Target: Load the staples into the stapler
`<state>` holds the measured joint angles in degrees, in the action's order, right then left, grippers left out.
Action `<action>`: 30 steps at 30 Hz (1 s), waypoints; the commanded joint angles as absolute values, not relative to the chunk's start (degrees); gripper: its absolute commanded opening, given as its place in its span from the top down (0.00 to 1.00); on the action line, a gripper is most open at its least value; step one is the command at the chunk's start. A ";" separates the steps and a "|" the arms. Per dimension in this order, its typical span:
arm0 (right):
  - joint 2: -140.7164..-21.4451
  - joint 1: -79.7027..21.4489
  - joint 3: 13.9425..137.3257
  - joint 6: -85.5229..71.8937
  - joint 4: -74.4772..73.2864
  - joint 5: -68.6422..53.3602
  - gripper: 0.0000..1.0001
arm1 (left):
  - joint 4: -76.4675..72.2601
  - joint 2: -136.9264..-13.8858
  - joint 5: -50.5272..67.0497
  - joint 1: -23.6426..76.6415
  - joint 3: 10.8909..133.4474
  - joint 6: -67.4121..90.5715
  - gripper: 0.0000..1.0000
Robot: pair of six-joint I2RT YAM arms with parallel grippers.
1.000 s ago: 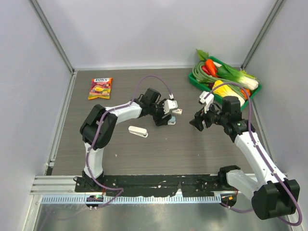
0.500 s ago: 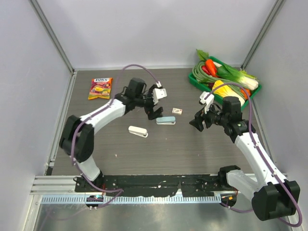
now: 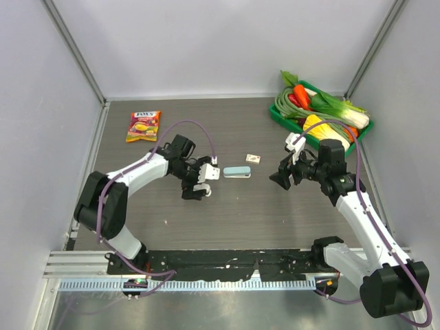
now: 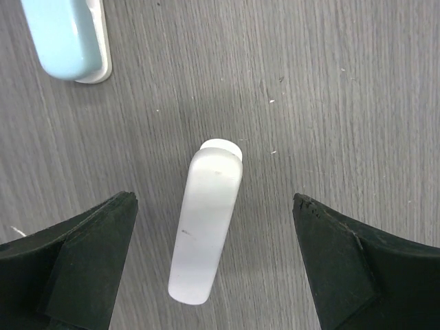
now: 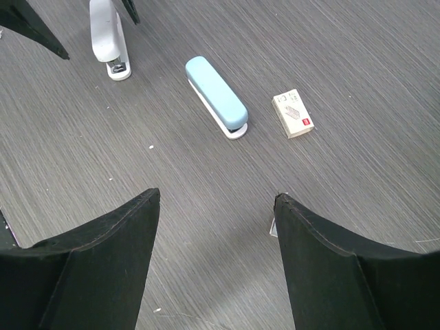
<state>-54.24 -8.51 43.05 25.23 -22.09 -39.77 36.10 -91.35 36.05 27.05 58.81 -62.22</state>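
A white stapler lies flat on the grey table, and my left gripper hovers right above it, open wide, with a finger on each side and neither touching it. From above, the left gripper hides most of that stapler. Just to its right a light blue stapler lies closed. Beyond that sits the staples, a tiny cream box with a red mark, also seen in the right wrist view as the staples. My right gripper hangs open and empty above bare table, right of the blue stapler.
A green tray filled with vegetables stands at the back right corner. A red and yellow candy packet lies at the back left. Grey walls close in the table on three sides.
My left gripper opened, let go of the blue stapler and swung back to the left, over the white stapler. The right arm stayed where it was.
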 commanded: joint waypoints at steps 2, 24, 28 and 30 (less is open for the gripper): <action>-52.56 -8.35 43.15 26.19 -21.01 -41.92 0.27 | 33.14 -93.77 36.83 27.07 59.85 -61.45 0.00; -53.70 -14.05 41.49 29.26 -20.30 -43.95 0.28 | 29.36 -89.31 47.10 28.30 62.84 -48.35 1.00; -54.14 -18.98 40.52 31.46 -18.99 -42.98 0.28 | 24.63 -85.44 50.01 31.80 61.88 -42.82 1.00; -54.75 -20.64 40.34 31.64 -18.20 -42.80 0.28 | 20.68 -83.77 51.06 32.87 60.12 -36.87 1.00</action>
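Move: The white stapler lies right under the open left gripper, level with the hand point and about 3 cm below it, already between the spread fingers. From that hand the blue stapler is some 14 cm to the right and 7 cm ahead, the staple box roughly 19 cm right and 11 cm ahead. From the right hand the white stapler lies about 24 cm left, 4 cm back and 15 cm down; the blue one 11 cm left and 1 cm ahead. Lower the left gripper about 2 cm straight down over the white stapler and shut the fingers on the sides of its cover. Then lift roughly 6 cm while swinging right towards the right hand, letting the fingertips tilt up some 10 degrees. Late on, bring the empty, open right gripper about 5 cm left and back towards the stapler, turning counter-clockwise. ##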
